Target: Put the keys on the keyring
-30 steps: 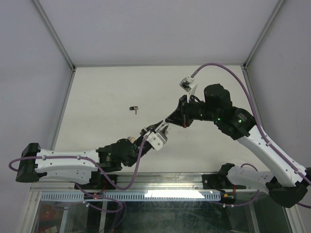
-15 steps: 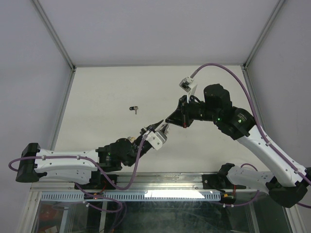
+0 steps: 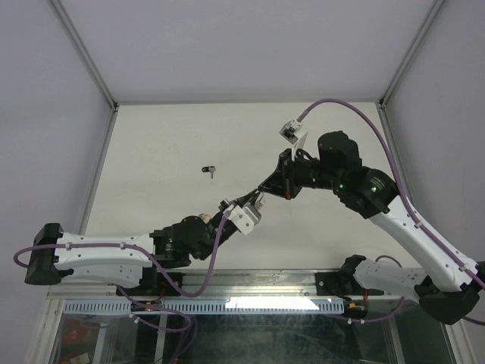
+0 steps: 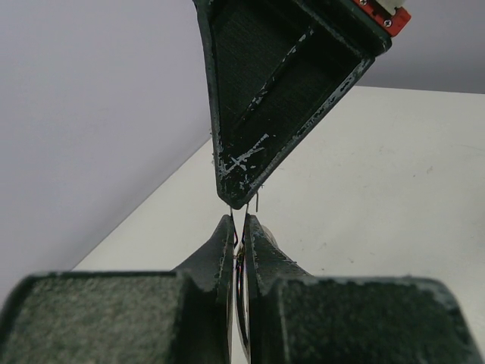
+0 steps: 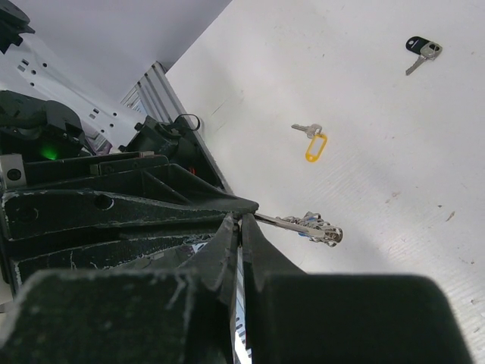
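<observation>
The keyring is held in the air between both grippers. My left gripper [image 4: 239, 220] [image 3: 247, 203] is shut on its thin wire [image 4: 242, 292], which I see edge-on. My right gripper [image 5: 241, 218] [image 3: 261, 189] is shut on the same ring, tip to tip with the left one. The bunch of plain silver keys [image 5: 319, 226] sticks out sideways from the ring. The yellow-tag key [image 5: 312, 142] lies flat on the table. The black-head key [image 5: 418, 48] [image 3: 210, 171] lies farther off, alone.
The white table [image 3: 167, 152] is bounded by grey walls with a metal frame post [image 3: 83, 53] at the back left. The left arm's body [image 5: 91, 197] fills the left of the right wrist view. A metal rail [image 3: 250, 282] runs along the near edge.
The left wrist has turned very slightly. The left gripper has closed on the ring, and the right gripper keeps its hold at the same spot. The keys on the table have not moved.
</observation>
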Action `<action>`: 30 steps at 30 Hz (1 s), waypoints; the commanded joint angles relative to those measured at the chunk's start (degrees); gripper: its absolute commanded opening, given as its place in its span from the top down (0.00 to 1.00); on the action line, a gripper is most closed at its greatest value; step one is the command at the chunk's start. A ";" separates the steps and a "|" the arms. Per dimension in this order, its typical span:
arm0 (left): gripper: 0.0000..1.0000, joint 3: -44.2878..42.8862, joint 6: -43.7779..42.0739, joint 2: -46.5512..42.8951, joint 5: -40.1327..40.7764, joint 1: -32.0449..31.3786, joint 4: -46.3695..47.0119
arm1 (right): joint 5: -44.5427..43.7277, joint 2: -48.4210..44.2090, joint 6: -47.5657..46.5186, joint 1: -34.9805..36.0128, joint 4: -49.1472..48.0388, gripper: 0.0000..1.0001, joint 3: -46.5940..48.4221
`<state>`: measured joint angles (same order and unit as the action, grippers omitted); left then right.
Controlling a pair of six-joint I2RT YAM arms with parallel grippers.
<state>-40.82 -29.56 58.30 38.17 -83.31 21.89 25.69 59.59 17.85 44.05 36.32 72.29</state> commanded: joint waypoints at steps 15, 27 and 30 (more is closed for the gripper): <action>1.00 -4.58 5.99 0.20 3.59 -0.10 -2.13 | -13.27 -8.74 0.18 -0.10 -8.01 0.70 -3.75; 1.00 -8.14 25.35 -6.13 -3.80 15.67 -17.26 | -20.12 -9.33 -1.94 -0.11 -11.29 0.65 -10.88; 1.00 -9.11 26.41 -7.61 -3.56 19.19 -21.28 | -19.86 -5.71 -1.57 -0.11 -9.22 0.65 -11.70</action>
<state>-46.11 -8.12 53.65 36.51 -67.40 4.73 7.49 50.41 17.37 44.07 27.31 60.49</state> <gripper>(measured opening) 0.014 0.348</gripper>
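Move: Both hands pinch the keyring, fingertips almost touching, its middle 3 or 4 cm below each. From the left hand the black-tagged key lies about 30 cm ahead and 14 cm left, the yellow-tagged key some 12 cm ahead and 14 cm left, both on the table nearly 30 cm down. From the right hand the black-tagged key is about 30 cm ahead and 15 cm left. Right fingers open off the keyring, backing right, then forward-down; left keeps its pinch, swinging about 9 cm forward-left. ##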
